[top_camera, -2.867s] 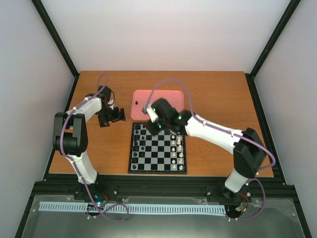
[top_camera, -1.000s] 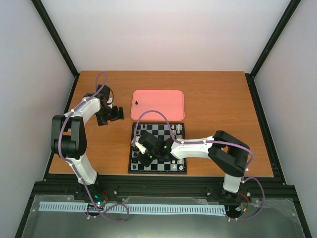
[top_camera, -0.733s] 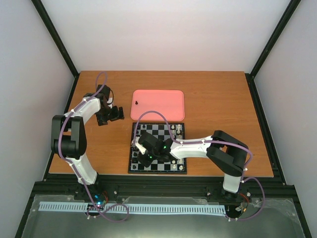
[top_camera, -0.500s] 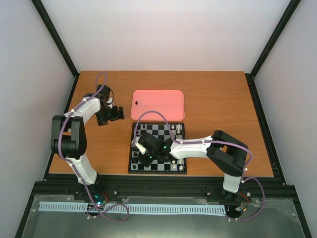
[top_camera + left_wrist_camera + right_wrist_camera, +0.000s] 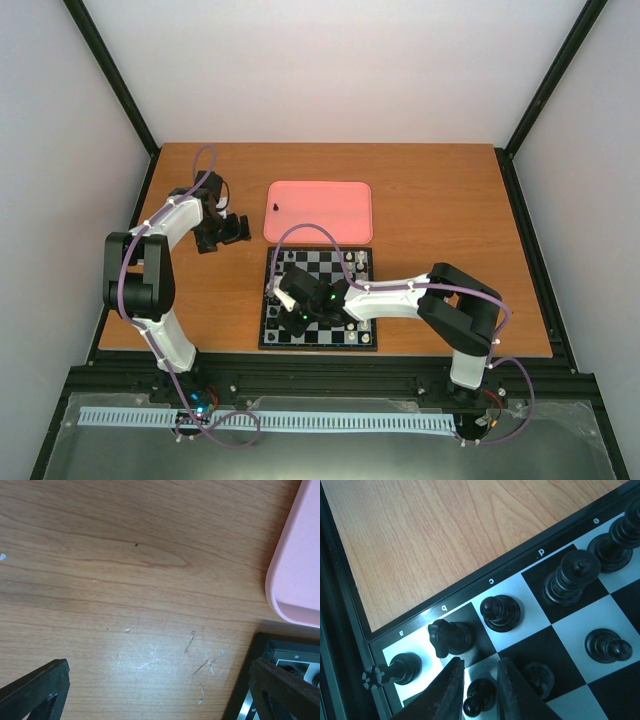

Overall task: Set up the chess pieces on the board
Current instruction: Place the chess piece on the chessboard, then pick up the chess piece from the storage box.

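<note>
The board (image 5: 320,345) lies at the table's middle front, with black chess pieces along its left side. My right gripper (image 5: 297,318) hangs over the board's near left corner. In the right wrist view its fingers (image 5: 479,667) stand slightly apart on either side of a black pawn (image 5: 480,697) that rests on a pale square; I see a thin gap on each side. Behind it stand a knight (image 5: 449,636), a rook (image 5: 402,669) and taller figures (image 5: 572,577). My left gripper (image 5: 225,235) is wide open over bare wood (image 5: 160,700), holding nothing.
The pink tray (image 5: 320,210) lies behind the board with one small black piece (image 5: 274,207) near its left edge; its corner (image 5: 300,570) shows in the left wrist view. White pieces (image 5: 360,265) stand on the board's right side.
The right arm came from the board's far edge down to its near left corner. Over the last second its fingers have parted slightly around the pawn. The left arm has not moved.
</note>
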You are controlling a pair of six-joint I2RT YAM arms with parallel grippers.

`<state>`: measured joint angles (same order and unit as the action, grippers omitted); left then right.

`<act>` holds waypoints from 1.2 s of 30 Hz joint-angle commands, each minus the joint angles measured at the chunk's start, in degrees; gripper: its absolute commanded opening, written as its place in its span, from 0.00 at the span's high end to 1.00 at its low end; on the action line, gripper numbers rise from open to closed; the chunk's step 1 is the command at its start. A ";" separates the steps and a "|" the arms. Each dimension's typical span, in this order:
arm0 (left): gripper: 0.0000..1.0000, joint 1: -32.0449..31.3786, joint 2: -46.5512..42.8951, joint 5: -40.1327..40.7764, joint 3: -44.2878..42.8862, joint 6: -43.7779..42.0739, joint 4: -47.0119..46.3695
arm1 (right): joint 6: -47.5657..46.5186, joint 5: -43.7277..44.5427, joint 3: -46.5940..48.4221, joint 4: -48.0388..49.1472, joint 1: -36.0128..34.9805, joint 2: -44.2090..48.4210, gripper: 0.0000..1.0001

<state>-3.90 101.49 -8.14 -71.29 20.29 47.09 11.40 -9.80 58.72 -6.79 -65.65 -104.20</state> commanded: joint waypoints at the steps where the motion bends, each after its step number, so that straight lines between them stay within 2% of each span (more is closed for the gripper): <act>1: 0.00 0.07 -0.50 -0.22 -0.41 -0.66 -0.81 | -1.55 1.79 0.84 -2.21 -0.33 3.04 0.77; 13: 0.00 0.10 -1.33 0.29 -1.62 -0.72 0.02 | -4.54 6.62 6.71 -11.71 -0.10 12.21 0.58; 16: 0.00 0.09 -2.01 0.46 -1.41 -0.75 0.15 | -4.20 8.97 10.35 -14.44 2.16 12.48 0.49; 19: 0.00 0.04 -2.57 0.66 -1.08 -0.74 0.20 | -4.06 8.75 14.83 -16.62 6.93 10.23 0.47; 22: 0.00 0.07 -2.91 0.33 -0.87 -0.85 0.16 | -5.05 8.72 20.49 -18.29 11.59 5.17 0.40; 26: 0.00 0.06 -2.85 -0.21 -1.28 -0.87 0.34 | -6.13 7.96 32.13 -20.86 16.48 -4.83 0.38; 32: 0.00 0.03 -3.25 -0.18 -1.53 -0.47 0.26 | -6.61 9.08 52.70 -27.84 20.54 -21.87 0.39; 36: 0.00 -0.30 -3.66 -0.98 -1.03 -0.01 -0.38 | -5.23 7.91 64.20 -31.09 23.34 -31.34 0.45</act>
<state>-3.92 100.09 -8.40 -71.29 20.32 47.24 5.50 -1.74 114.54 -32.32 -44.64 -129.78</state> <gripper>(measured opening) 0.998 0.583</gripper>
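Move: The last black pawn stands alone in the pink tray, roughly 33 cm ahead of the right hand, 5 cm to its left and 2 cm lower; the tray's middle lies about 31 cm ahead and 7 cm to the right. The pawn just placed is between the right fingertips, with the next black pawn 3 cm ahead of it and the knight 3 cm to its left. From the idle left hand the tray pawn is some 13 cm ahead, 11 cm right and 4 cm below. Straight up off the placed pawn at first, the right hand then sweeps forward over the chessboard towards the last pawn in the tray, about 27 cm in all, topping out near 15 cm above its start and already sinking over the tray at the end. On the way it turns some 20 degrees clockwise, tips its fingers a little forward, and the already loosened fingers spread much wider, holding nothing. ##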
